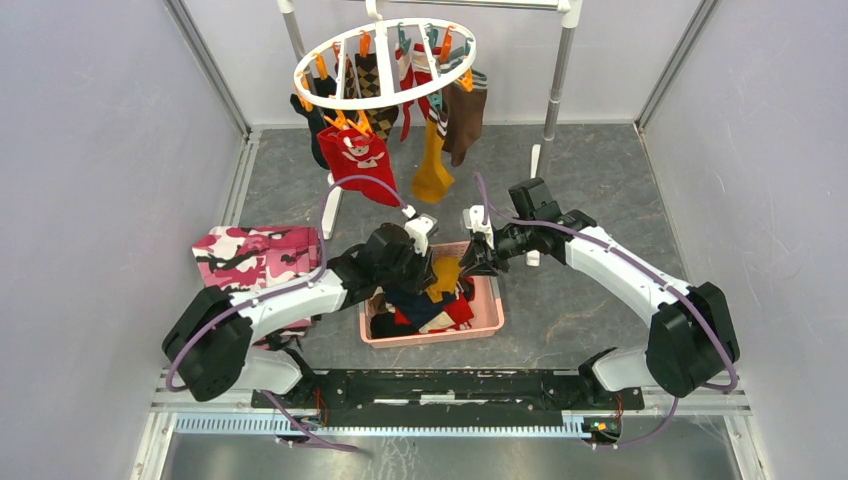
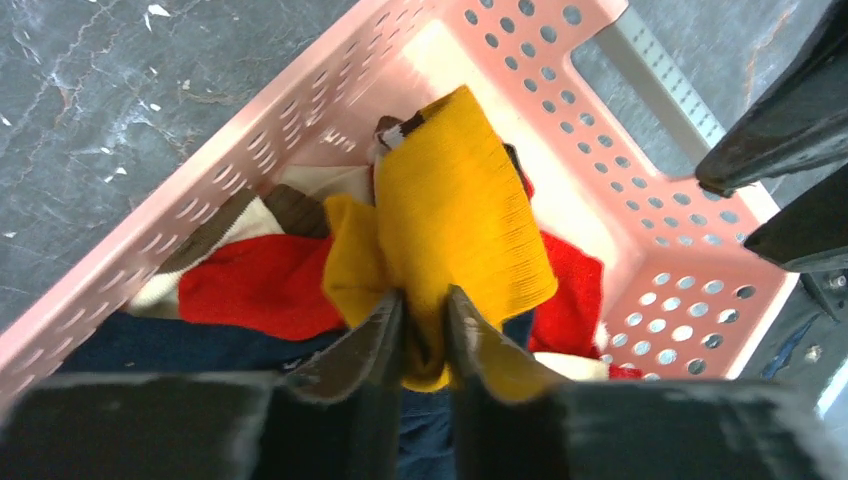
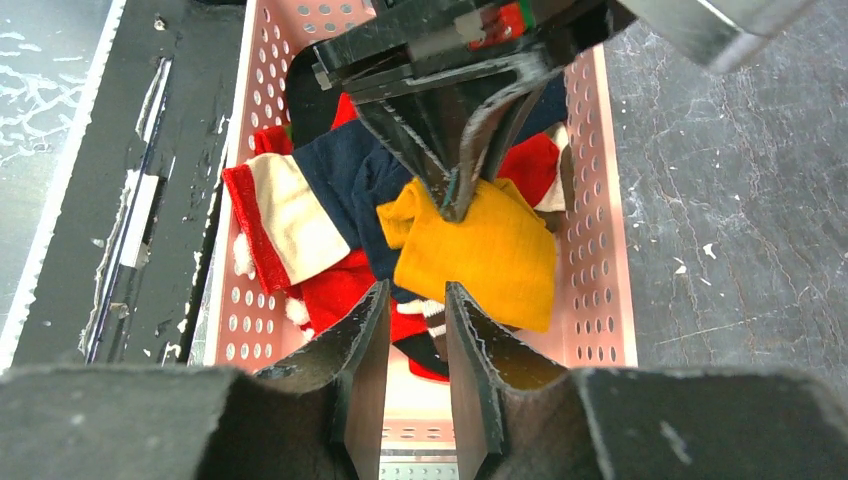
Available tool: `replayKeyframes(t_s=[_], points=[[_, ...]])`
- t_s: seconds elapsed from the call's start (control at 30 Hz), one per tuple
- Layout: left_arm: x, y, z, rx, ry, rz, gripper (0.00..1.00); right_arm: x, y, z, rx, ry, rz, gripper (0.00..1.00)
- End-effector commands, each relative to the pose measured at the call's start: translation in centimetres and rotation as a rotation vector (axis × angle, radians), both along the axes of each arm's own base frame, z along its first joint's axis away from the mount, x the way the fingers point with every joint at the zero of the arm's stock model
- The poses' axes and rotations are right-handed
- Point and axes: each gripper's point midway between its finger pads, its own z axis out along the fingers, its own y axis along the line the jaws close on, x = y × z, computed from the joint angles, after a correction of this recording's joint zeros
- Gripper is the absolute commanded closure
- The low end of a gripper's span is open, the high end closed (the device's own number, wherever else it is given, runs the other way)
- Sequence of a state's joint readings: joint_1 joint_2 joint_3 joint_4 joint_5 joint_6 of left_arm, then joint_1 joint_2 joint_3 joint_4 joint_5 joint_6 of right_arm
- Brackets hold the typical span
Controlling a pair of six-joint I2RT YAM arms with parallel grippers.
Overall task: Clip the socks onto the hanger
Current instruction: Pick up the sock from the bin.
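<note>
My left gripper (image 2: 425,310) is shut on a mustard yellow sock (image 2: 460,200) over the pink basket (image 2: 250,140). Red, navy and striped socks (image 3: 330,190) lie piled in that basket. Seen from the right wrist, the left gripper (image 3: 455,205) pinches the yellow sock (image 3: 485,255) at its top edge. My right gripper (image 3: 415,300) stands open close by, over the basket's far end, with nothing between its fingers. The white round hanger (image 1: 385,65) hangs at the back, with a red sock (image 1: 358,160), a yellow one (image 1: 432,165) and a brown one (image 1: 465,120) clipped to it.
A pink-white-black camouflage cloth (image 1: 255,255) lies left of the basket (image 1: 430,338). The metal pole rack (image 1: 562,70) holds the hanger at the back, its feet on the grey floor. White walls close in both sides.
</note>
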State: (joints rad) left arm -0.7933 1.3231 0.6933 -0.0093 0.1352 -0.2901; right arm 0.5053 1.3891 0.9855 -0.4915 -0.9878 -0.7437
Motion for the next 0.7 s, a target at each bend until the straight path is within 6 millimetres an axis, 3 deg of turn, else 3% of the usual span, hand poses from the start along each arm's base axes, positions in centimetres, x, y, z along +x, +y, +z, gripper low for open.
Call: replayKeyframes(t_s=[0.0, 0.1, 0.37, 0.5, 0.67], points=[[0.4, -1.0, 1.4, 0.007, -0.023, -0.068, 0.95, 0.5, 0.4, 1.8, 0.041, -0.038, 0.021, 0.68], [0.4, -1.0, 4.2, -0.043, -0.081, -0.068, 0.98, 0.5, 0.3, 1.9, 0.044, -0.040, 0.020, 0.68], [0.7, 1.3, 15.9, -0.302, -0.375, 0.037, 0.98, 0.2, 0.2, 2.6, 0.072, -0.054, 0.035, 0.58], [0.8, 1.9, 19.0, -0.390, -0.427, 0.061, 0.98, -0.3, 0.4, 3.1, 0.107, -0.049, 0.055, 0.48], [-0.1, 0.5, 20.9, -0.478, -0.414, -0.019, 0.98, -0.6, 0.8, 3.1, 0.147, -0.014, 0.046, 0.44]])
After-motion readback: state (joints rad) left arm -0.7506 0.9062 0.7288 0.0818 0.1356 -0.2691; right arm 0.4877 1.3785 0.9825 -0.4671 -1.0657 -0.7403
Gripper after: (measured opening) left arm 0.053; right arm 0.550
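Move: The mustard sock lies right at the left fingertips, its middle about 1 cm ahead, 2 cm right and 2 cm below, a fold of it standing between the half-open fingers. The navy sock is some 3 cm back and 4 cm below, the cream-and-red sock about 6 cm back and 3 cm right, the black sock some 7 cm back and 7 cm left. From the right gripper the mustard sock is about 1 cm ahead, 4 cm left and 8 cm below. Shut the left gripper from half open until it pinches the fold of the mustard sock, then bring it up about 18 cm, almost straight, out of the bin, tipping the fingers up from their steep slant by some 30 degrees towards level. Keep the right gripper beside the bin, touching nothing, and widen its fingers from about a third to just over half open. ##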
